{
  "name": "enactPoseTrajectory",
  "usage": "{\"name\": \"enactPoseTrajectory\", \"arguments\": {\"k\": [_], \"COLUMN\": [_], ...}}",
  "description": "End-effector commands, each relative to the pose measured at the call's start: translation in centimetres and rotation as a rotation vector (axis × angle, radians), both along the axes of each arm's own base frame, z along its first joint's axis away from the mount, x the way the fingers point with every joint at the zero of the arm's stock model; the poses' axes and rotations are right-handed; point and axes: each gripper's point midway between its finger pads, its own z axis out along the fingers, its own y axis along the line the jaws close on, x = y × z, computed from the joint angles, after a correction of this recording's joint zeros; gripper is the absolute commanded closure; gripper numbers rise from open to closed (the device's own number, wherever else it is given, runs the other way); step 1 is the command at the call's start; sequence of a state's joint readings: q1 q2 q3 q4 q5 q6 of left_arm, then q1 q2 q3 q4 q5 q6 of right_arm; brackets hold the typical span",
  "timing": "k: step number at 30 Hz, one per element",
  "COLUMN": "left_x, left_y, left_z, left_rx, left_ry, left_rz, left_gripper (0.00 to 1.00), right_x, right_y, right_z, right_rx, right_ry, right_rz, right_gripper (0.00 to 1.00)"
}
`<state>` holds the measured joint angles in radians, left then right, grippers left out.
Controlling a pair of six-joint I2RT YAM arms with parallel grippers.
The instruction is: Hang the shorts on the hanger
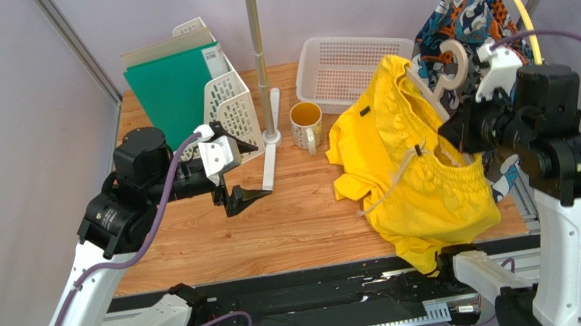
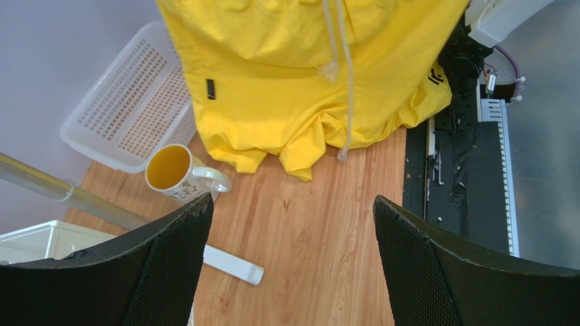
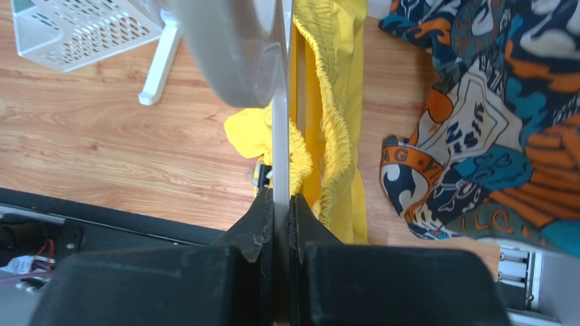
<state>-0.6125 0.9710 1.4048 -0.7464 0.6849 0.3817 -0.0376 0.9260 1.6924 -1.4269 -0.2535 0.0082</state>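
Note:
The bright yellow shorts hang draped over the pale beige hanger at the right of the table, their legs hanging above the wood. My right gripper is shut on the hanger's thin flat part, with the elastic waistband right beside its fingers. My left gripper stands wide open over bare wood left of centre, apart from the shorts, and nothing is between its fingers. The white drawstring dangles down the front of the shorts.
A yellow-lined mug stands by the foot of the white rail stand. Behind are a white mesh basket and a file rack with green folders. A patterned garment hangs on a thin yellow hanger at the rail's right end.

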Motion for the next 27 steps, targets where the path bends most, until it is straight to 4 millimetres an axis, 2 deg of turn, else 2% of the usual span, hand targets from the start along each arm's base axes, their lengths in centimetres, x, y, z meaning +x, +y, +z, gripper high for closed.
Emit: {"name": "enactPoseTrajectory", "arguments": {"k": [1, 6, 10, 14, 19, 23, 27], "left_x": [-1.1, -1.9, -2.4, -2.9, -2.9, -3.0, -2.8], "left_y": [0.1, 0.2, 0.1, 0.1, 0.2, 0.3, 0.3], "left_z": [-0.1, -0.2, 0.1, -0.2, -1.5, -2.1, -2.5], "left_rx": [-0.031, -0.047, -0.062, -0.068, -0.054, -0.041, -0.027], "left_ry": [0.005, 0.017, 0.038, 0.050, 0.064, 0.073, 0.079], "left_rz": [-0.032, -0.055, -0.070, -0.083, -0.077, -0.078, -0.071], "left_gripper": [0.09, 0.09, 0.09, 0.09, 0.09, 0.09, 0.09], "right_x": [3.7, 6.9, 9.7, 11.3, 12.9, 14.4, 15.9], "right_y": [0.9, -0.7, -1.2, -2.6, -4.2, -5.4, -6.1], "right_z": [8.9, 11.9, 12.3, 15.3, 16.9, 16.4, 14.2], "right_rx": [0.059, 0.066, 0.147, 0.162, 0.177, 0.189, 0.199], "right_ry": [-0.267, -0.321, -0.309, -0.388, -0.431, -0.408, -0.342], "right_rz": [0.025, -0.061, -0.096, -0.112, -0.131, -0.151, -0.165], "right_gripper": [1.00, 1.00, 1.00, 1.00, 1.00, 1.00, 1.00]}}
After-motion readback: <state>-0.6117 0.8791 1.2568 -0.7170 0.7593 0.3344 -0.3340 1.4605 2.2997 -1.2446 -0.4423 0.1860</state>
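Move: The right hand holds the hanger with the yellow shorts; the free part of the rail it is bound for lies about 25 cm ahead, 8 cm to its right and some 18 cm higher. The patterned shorts hang roughly 15 cm ahead and 12 cm right, 8 cm lower; the white basket is about 38 cm ahead, 10 cm left, 32 cm below. From the left hand that rail spot is some 25 cm ahead, 45 cm right and 15 cm up. Right hand keeps pinching the hanger, carrying it forward 15 cm, up 12 and right 6 towards the rail. ##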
